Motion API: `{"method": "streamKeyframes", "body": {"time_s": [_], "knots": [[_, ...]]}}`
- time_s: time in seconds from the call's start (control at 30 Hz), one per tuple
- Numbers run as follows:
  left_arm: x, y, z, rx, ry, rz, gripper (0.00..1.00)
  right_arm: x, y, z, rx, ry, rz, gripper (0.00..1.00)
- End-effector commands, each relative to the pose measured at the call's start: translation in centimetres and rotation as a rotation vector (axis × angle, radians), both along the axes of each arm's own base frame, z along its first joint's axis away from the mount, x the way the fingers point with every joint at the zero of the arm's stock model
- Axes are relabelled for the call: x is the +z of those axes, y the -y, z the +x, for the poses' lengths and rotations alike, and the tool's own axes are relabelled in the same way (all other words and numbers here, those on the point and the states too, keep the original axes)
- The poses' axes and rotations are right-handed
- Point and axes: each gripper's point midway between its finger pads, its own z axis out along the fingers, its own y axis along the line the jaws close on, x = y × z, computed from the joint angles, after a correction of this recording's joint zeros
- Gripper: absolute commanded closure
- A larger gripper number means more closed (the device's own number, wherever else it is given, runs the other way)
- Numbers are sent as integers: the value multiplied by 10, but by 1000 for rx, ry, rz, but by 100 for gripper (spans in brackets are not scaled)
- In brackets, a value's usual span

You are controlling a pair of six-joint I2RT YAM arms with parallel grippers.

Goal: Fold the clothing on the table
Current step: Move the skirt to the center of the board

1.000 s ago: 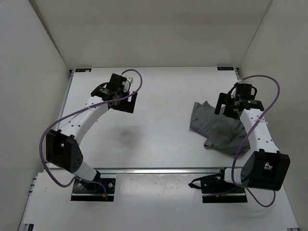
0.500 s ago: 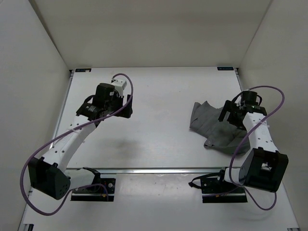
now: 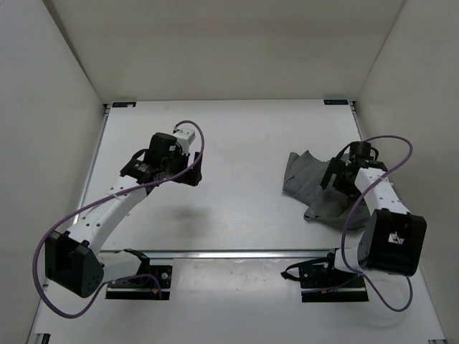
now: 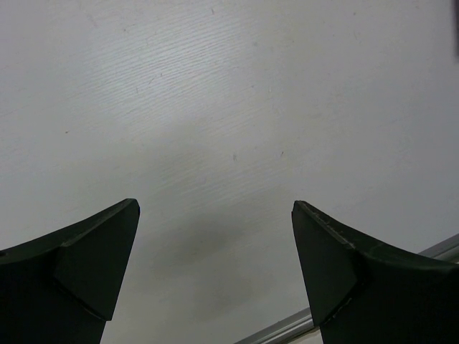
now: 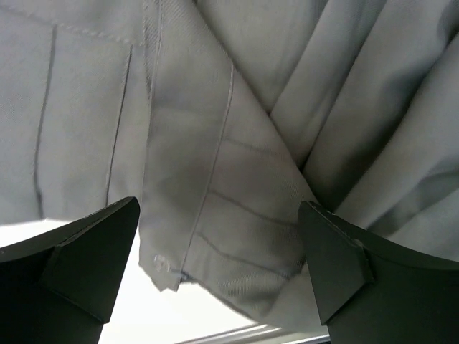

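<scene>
The grey clothing (image 3: 307,180) lies crumpled on the right side of the white table (image 3: 244,136). My right gripper (image 3: 333,179) is low over its right part, pointing down. In the right wrist view the clothing (image 5: 237,122) fills the frame, creased, with a buttoned hem corner (image 5: 163,264) near the bottom. There my right gripper (image 5: 217,218) is open, with its fingers either side of a stitched fold. My left gripper (image 3: 191,173) hovers over bare table left of centre. Its wrist view shows that gripper (image 4: 215,240) open, nothing between its fingers.
A silver rail (image 3: 237,253) runs along the table's front edge and also shows in the left wrist view (image 4: 287,331). White walls close off the left, right and back. Purple cables loop off both arms.
My right gripper has come nearer and lower onto the clothing. My left arm has dropped its elbow, and its gripper has shifted slightly toward me.
</scene>
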Motion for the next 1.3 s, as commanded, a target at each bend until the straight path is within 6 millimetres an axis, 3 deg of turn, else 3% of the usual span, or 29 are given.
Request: {"method": "streamKeyframes", "body": {"time_s": [0.0, 0.2, 0.3, 0.4, 0.47, 0.53, 0.7, 0.83, 0.9, 1.07, 1.17, 1.27], "knots": [[0, 1, -3, -1, 3, -18, 1, 4, 6, 25, -32, 43, -60, 10], [-10, -13, -6, 58, -20, -67, 1, -12, -3, 30, -20, -1, -85, 19], [-12, -15, -9, 53, -21, -41, 1, -15, -2, 37, -23, 3, -99, 32], [-11, -14, -8, 45, -15, -34, 1, -15, 3, 37, -39, -7, -125, 59], [-12, -16, -7, 51, -18, -37, 1, -15, 9, 35, -43, -25, -143, 85], [-13, -13, -7, 39, -19, -33, 2, -8, 18, 34, -58, -17, -157, 99], [-16, -1, -8, -22, -30, -32, 1, 34, 11, 54, 6, 88, -146, 100], [-7, 19, -6, -111, -28, -61, 1, 86, -38, 78, 192, 287, -46, 100], [7, 34, -4, -180, 6, -61, 1, 115, -65, 86, 253, 368, 50, 100], [24, 59, 7, -268, 69, -80, 2, 153, -141, 80, 440, 443, 177, 100], [39, 68, 21, -263, 113, -152, 1, 176, -175, 68, 551, 480, 182, 100], [51, 77, 32, -271, 168, -270, 1, 194, -195, 58, 631, 511, 240, 100]]}}
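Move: The skirt lies spread right under the open right hand, its middle about 3 cm ahead, 2 cm to the right and some 4 cm below. Its near-left corner is roughly 5 cm back and 6 cm left, its far-left corner about 14 cm ahead and 13 cm left. The centre of the board is about 34 cm left and 6 cm ahead. From the left hand the skirt's middle lies some 48 cm right, 2 cm back and 12 cm lower. The right hand sinks about 3 cm onto the skirt, edging some 2 cm forward, and its fingers shut fully to pinch a fold of cloth; then it lifts roughly 18 cm, first going forward and then swinging about 18 cm left towards the centre of the board, turning some 30 degrees counter-clockwise as its fingertips tilt outward. The empty left hand, fingers staying wide open, first dips about 3 cm, then swings some 8 cm right towards the skirt while rising again and reaching slightly forward. ##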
